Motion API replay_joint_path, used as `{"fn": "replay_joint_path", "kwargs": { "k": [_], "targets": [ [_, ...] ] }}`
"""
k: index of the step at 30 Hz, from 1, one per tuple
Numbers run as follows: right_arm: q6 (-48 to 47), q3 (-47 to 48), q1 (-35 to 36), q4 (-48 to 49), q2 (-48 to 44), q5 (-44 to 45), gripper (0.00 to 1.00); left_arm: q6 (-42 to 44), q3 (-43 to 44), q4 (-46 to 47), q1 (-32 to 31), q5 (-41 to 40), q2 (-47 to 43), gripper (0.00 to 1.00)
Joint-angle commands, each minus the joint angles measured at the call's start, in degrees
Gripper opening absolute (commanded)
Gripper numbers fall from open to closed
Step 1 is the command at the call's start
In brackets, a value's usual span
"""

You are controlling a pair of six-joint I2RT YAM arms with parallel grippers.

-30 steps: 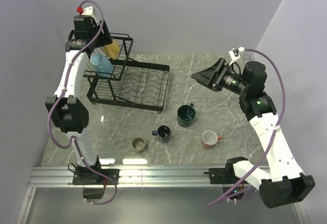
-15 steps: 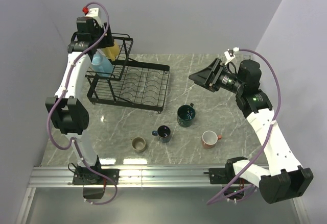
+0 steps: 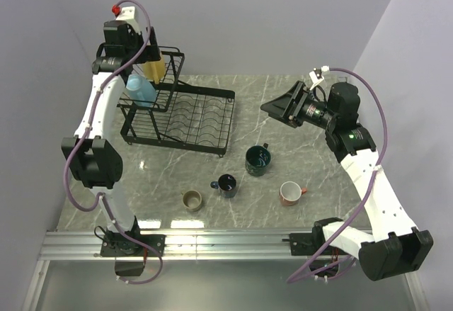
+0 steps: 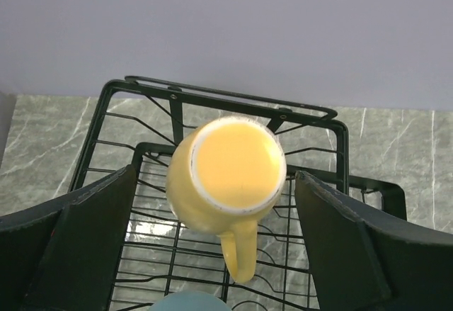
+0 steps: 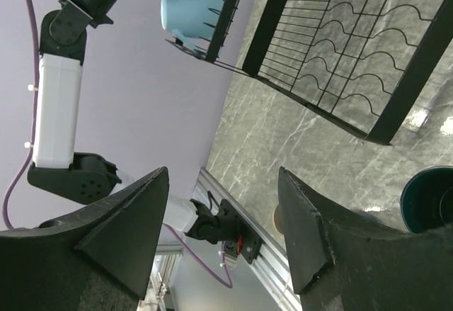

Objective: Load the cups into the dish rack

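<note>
The yellow cup (image 4: 226,176) sits in the raised basket of the black dish rack (image 3: 191,116), handle toward the wrist camera. My left gripper (image 4: 214,180) hangs over it, open, with a gap between each finger and the cup. In the top view the left gripper (image 3: 145,56) is above the basket, and the light blue cup (image 3: 141,88) rests beside the yellow cup (image 3: 155,66). My right gripper (image 3: 272,105) hovers open and empty right of the rack. On the table stand the dark teal cup (image 3: 258,160), navy cup (image 3: 227,184), olive-brown cup (image 3: 192,200) and salmon-red cup (image 3: 289,193).
The rack's flat slotted tray (image 5: 333,63) holds nothing and lies left of the right gripper (image 5: 224,176). The light blue cup (image 5: 185,10) and the dark teal cup's rim (image 5: 432,198) show in the right wrist view. Walls stand close behind and at both sides.
My left jaws have spread wider and let go of the yellow cup, which stays in the basket. The right gripper has drifted slightly left.
</note>
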Motion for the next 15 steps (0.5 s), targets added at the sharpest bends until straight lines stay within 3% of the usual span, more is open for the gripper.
{"fn": "replay_joint_path", "kwargs": {
  "k": [1,5,10,15],
  "targets": [
    [-1.0,0.1,0.3,1.7,-0.2,0.2,0.70,-0.5,3.0,3.1,-0.3,-0.8,-4.1,0.99],
    [-1.1,0.0,0.3,1.9,-0.3,0.2,0.70,-1.5,4.5,3.1,-0.3,-1.2,-5.3,1.00],
    [-6.4,4.4,2.0,-3.0,1.3,3.3,0.70,-2.8,8.9,1.9,-0.3,-9.6,-7.4,1.00],
    [-19.5,17.6,8.1,-24.4,10.9,11.5,0.69,-3.9,13.4,0.1,-0.1,-17.9,-10.6,0.99]
  ]
}}
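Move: The yellow cup, leaning bottom-up in the upper rack, sits between and just past the left hand's open fingers, about 2 cm ahead and 3 below. The blue cup is some 7 cm back and 4 left, about 4 lower. From the right hand, the dark green cup lies about 3 cm back, level sideways, some 30 below; the black cup is 11 back and 10 left, the orange-handled cup 13 back and 10 right, both about 31 below. Left hand, still open, rises about 11 cm away from the yellow cup, fingertips tilting up; right hand edges left-forward. ##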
